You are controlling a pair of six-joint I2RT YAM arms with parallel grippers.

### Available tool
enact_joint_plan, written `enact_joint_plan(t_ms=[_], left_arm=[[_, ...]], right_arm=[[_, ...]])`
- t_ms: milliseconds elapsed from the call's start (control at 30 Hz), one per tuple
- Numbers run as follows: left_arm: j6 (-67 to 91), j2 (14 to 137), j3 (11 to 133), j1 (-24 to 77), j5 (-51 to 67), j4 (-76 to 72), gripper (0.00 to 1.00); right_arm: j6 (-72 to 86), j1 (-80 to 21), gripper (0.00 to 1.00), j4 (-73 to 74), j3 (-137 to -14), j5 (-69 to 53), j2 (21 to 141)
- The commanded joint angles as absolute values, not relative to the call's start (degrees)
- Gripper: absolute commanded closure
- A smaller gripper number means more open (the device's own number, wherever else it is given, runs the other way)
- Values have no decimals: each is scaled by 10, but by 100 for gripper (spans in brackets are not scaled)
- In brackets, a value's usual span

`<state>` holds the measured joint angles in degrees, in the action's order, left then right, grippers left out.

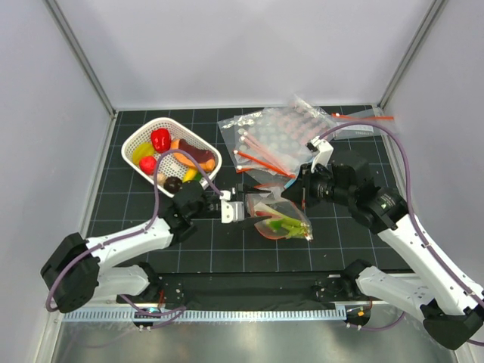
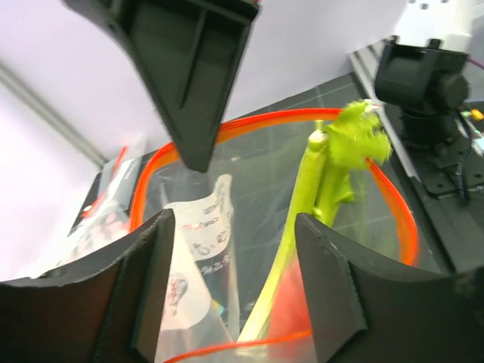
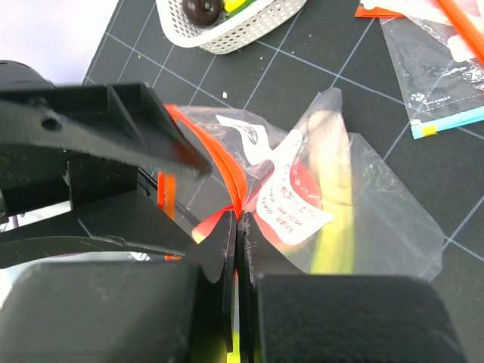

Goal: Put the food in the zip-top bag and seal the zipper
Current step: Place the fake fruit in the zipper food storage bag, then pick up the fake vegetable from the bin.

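The zip-top bag (image 1: 283, 219) hangs above the middle of the mat with its mouth facing left. In it are the green-and-white stalk (image 2: 302, 204) and a red watermelon wedge (image 2: 291, 302). In the left wrist view the orange-red zipper (image 2: 249, 121) forms an open ring. My left gripper (image 2: 234, 227) is open right at that mouth, a finger on each side, with nothing pinched. My right gripper (image 3: 240, 223) is shut on the zipper (image 3: 227, 170) at the mouth's upper edge and holds it up. In the top view the left gripper (image 1: 234, 208) and right gripper (image 1: 299, 189) face each other across the bag.
A white slotted basket (image 1: 204, 147) with several toy foods stands at the back left. A pile of other clear bags (image 1: 280, 136) lies behind the right gripper, and one more bag (image 1: 355, 125) is at the back right. Grey walls enclose the mat.
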<state>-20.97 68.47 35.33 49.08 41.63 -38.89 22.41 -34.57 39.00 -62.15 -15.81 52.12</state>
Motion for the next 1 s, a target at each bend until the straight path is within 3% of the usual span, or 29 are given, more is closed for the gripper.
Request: enact_joint_plan(t_ms=[0,133,233,333,367,400,500,633,967], left_arm=[[-202,661,357,489,362,-403,32],[-164,632,365,490,383,-396,31],[-94,611,358,490,335,-417,26],[-8,603,359,490,152,-431,9],[49,602,366,490,98,-419,6],[122,603,393,488,-52,-371,3],[205,618,452,470,-256,-194,1],[270,635,511,430,-331,-51,0],[457,700,519,295,-381,47,0]], right_arm=[[223,-348,99,365,-637,-146,512],[229,-348,99,358,-629,-144,510],[233,-348,99,344,-622,-139,505],[243,-347,99,316,-603,-122,493],[247,-349,99,305,-585,-113,480],[247,-347,99,283,-575,-106,469],[245,-347,99,258,-542,-81,452],[246,-348,99,228,-519,-66,433],[244,-348,99,195,-480,-35,404]])
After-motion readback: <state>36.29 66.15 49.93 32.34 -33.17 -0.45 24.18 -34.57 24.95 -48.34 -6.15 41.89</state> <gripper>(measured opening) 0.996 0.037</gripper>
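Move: The white basket of fake food, where I'm heading next, has its middle about 28 cm to the left of my left hand, 18 cm ahead and some 15 cm lower. In it, from that same hand, the orange-and-dark-red wedge lies roughly 21 cm left and 19 ahead, the dark avocado 28 left and 11 ahead. The watermelon slice sits in the bag, 3 cm right and some 14 below. From my right hand the basket is about 39 cm left and 17 ahead. My left hand backs out of the bag's mouth, rising about 5 cm as the already parted fingers spread fully, then sweeps about 20 cm left and just as far forward to the basket, sinking again at the end; the wrist swings counter-clockwise until the fingers point forward and slightly down. My right hand keeps its pinch on the bag's rim, easing some 2 cm right and forward and turning about 10 degrees clockwise. ##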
